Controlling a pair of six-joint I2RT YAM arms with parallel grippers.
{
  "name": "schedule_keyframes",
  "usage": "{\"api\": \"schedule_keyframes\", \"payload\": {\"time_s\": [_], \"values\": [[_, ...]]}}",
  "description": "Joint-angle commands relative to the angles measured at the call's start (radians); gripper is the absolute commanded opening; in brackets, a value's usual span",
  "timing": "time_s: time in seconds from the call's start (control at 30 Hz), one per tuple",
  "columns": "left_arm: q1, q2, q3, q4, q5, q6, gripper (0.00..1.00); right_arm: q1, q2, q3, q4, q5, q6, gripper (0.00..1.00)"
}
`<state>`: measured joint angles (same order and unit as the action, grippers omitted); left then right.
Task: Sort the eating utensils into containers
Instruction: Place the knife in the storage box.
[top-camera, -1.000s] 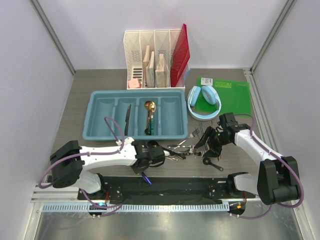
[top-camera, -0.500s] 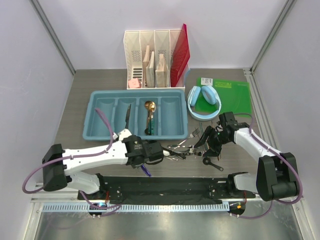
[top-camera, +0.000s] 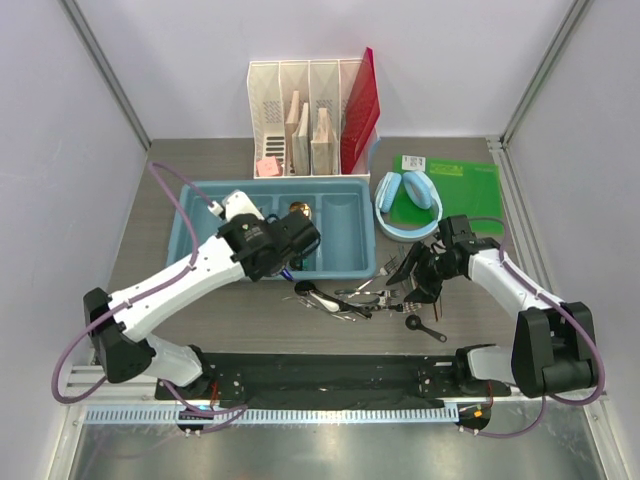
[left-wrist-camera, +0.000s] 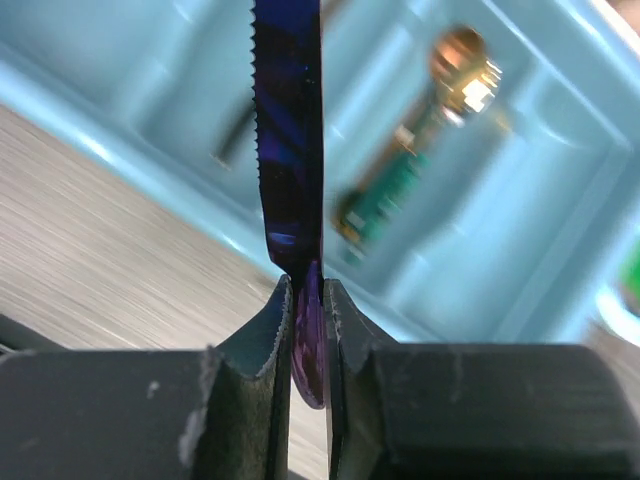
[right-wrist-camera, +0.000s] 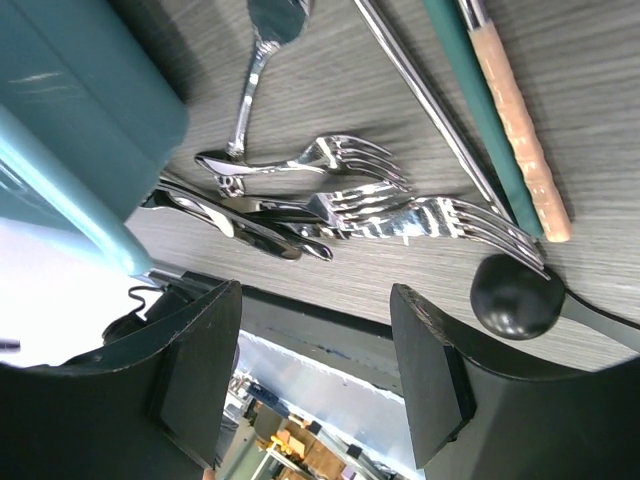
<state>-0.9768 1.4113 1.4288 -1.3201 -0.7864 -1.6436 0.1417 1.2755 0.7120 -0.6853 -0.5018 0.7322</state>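
Observation:
My left gripper (top-camera: 290, 255) hangs over the front part of the light blue tray (top-camera: 190, 268), shut on the handle of a dark blue serrated knife (left-wrist-camera: 288, 130). The blade points into the tray's compartments (left-wrist-camera: 130, 160). Below it lie a gold spoon (left-wrist-camera: 440, 110) and a dark knife (left-wrist-camera: 232, 140). My right gripper (top-camera: 410, 275) stands open, low over the loose utensil pile (top-camera: 350, 297) in front of the tray. In its wrist view I see silver forks (right-wrist-camera: 350, 190), a black spoon (right-wrist-camera: 515, 295) and chopsticks (right-wrist-camera: 505, 100), none between the fingers (right-wrist-camera: 215, 330).
A white file organizer (top-camera: 310, 115) with a red folder stands behind the tray. Light blue headphones (top-camera: 408, 205) lie on a green pad (top-camera: 460, 190) at the back right. A small black spoon (top-camera: 425, 328) lies near the front edge.
My left arm has risen from the table's front edge and swung back over the tray, carrying the blue knife. The right gripper has barely moved.

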Motion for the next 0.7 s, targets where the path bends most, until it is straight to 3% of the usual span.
{"api": "schedule_keyframes", "payload": {"time_s": [0.0, 0.27, 0.33, 0.57, 0.67], "values": [[0.114, 0.02, 0.047, -0.157, -0.082, 0.334, 0.0, -0.008, 0.015, 0.055, 0.015, -0.021, 0.006, 0.66], [0.286, 0.179, 0.183, -0.038, -0.008, 0.741, 0.0, -0.014, 0.056, 0.098, 0.02, -0.024, 0.009, 0.66], [0.345, 0.198, 0.197, 0.002, 0.064, 0.877, 0.0, -0.016, 0.065, 0.104, 0.026, -0.023, 0.012, 0.66], [0.515, 0.356, 0.323, 0.013, 0.226, 1.12, 0.0, -0.016, 0.104, 0.104, 0.064, -0.04, 0.038, 0.66], [0.517, 0.474, 0.43, -0.019, 0.239, 1.169, 0.0, -0.019, 0.127, 0.11, 0.081, -0.047, 0.049, 0.66]]}}
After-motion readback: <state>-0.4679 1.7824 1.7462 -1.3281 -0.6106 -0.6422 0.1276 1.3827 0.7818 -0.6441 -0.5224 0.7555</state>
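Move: The left hand, holding the purple knife, has the storage box's knife compartment about 10 cm to its left, 6 cm ahead and 20 cm below. The black knife already lying there is some 8 cm left and 5 cm ahead, and the spoons are straight ahead by 6 cm, all similarly low. For the right hand, that compartment is roughly 29 cm left, 10 cm ahead and 5 cm below. Left hand carries the gripped knife about 15 cm left-forward over the storage box, tipping down; right eases 3 cm forward. ##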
